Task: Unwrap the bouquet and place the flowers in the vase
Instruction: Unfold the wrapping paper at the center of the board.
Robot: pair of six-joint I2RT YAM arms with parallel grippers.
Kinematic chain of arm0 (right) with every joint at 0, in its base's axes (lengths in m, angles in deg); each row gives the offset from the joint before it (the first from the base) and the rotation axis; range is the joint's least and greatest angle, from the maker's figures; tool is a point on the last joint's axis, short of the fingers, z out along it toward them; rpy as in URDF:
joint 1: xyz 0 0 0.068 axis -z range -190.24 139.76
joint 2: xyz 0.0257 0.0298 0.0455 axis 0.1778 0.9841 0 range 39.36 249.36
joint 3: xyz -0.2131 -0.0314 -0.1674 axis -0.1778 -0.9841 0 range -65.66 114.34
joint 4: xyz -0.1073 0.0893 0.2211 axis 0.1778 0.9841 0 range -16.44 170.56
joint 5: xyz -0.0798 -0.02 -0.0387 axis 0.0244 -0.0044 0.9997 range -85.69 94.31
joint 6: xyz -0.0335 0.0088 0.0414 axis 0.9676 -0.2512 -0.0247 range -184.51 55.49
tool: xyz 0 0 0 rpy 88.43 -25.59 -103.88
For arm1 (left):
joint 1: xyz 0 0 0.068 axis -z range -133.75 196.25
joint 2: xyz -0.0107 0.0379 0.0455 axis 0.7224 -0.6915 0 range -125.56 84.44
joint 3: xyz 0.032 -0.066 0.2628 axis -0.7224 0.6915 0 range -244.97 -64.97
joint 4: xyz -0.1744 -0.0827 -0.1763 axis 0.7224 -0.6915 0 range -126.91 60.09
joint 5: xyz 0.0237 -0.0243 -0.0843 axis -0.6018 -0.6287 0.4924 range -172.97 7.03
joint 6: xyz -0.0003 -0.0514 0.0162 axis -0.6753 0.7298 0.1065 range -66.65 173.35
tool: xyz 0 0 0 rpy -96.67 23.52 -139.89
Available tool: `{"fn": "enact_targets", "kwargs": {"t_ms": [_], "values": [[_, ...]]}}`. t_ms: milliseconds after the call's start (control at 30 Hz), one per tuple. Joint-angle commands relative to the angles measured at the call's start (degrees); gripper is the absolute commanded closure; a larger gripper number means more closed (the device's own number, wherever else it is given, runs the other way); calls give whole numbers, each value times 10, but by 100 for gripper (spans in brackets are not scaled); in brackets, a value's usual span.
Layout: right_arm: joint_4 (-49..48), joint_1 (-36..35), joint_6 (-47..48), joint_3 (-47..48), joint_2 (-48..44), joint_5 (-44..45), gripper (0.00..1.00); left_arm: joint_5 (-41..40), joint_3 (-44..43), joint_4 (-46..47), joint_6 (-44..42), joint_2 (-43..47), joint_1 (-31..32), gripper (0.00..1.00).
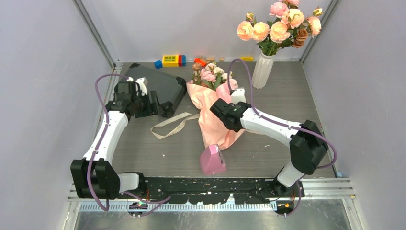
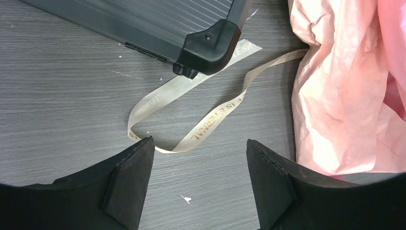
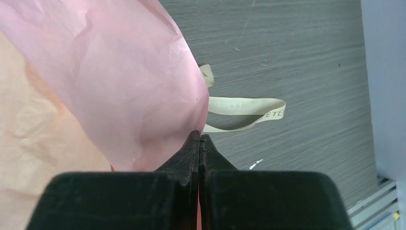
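Note:
The bouquet (image 1: 213, 115) lies in the middle of the table, its pale pink wrapping paper (image 3: 119, 86) loose. The flowers (image 1: 209, 74) poke out of its far end. The beige ribbon (image 2: 210, 122) lies untied on the table to its left. My right gripper (image 3: 199, 136) is shut on an edge of the paper, with a pink sliver showing between the jaws; in the top view it (image 1: 218, 106) rests over the bundle. My left gripper (image 2: 200, 158) is open above the ribbon's loop, holding nothing. The white ribbed vase (image 1: 262, 71) stands at the back right.
A peach rose cluster (image 1: 277, 26) fills the vase. A black case (image 1: 158, 86) lies at the back left, its corner (image 2: 206, 38) close to the ribbon. A small pink wedge (image 1: 212, 160) sits near the front edge. Toy blocks (image 1: 171, 60) line the back wall.

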Motion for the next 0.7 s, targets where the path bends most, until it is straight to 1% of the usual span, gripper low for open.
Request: {"fn": "enact_targets", "kwargs": {"t_ms": [0, 233, 367, 433, 500, 567, 667], "values": [[-33, 30, -117, -46, -37, 3, 100, 19, 4, 14, 1, 0, -1, 27], [-50, 74, -205, -112, -46, -29, 100, 35, 11, 24, 9, 2, 3, 28], [-50, 88, -258, -154, -61, -33, 100, 53, 21, 39, 29, 9, 11, 28], [-55, 95, -280, -173, -76, -34, 98, 59, 25, 45, 44, 11, 18, 28], [-64, 103, -290, -195, -98, -35, 94, 65, 32, 54, 65, 15, 27, 29], [-72, 114, -295, -214, -122, -38, 88, 70, 46, 75, 91, 23, 40, 29], [-78, 131, -289, -231, -166, -38, 65, 70, 66, 115, 134, 32, 72, 29]]}}
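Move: The right hand already grips the wrapping paper's right edge; the board spot it is taken to lies about 8 cm right, 4 cm back and 9 cm below. From this hand the bouquet flowers are some 16 cm ahead, 10 cm left; the pink box 16 cm back, 11 cm left; the vase 15 cm ahead, 8 cm right. From the left hand, the paper's left edge is roughly level ahead, 18 cm right and 10 cm below. Right hand draws the paper edge 8 cm right, lower and back, then starts opening; left nears paper 4 cm. ##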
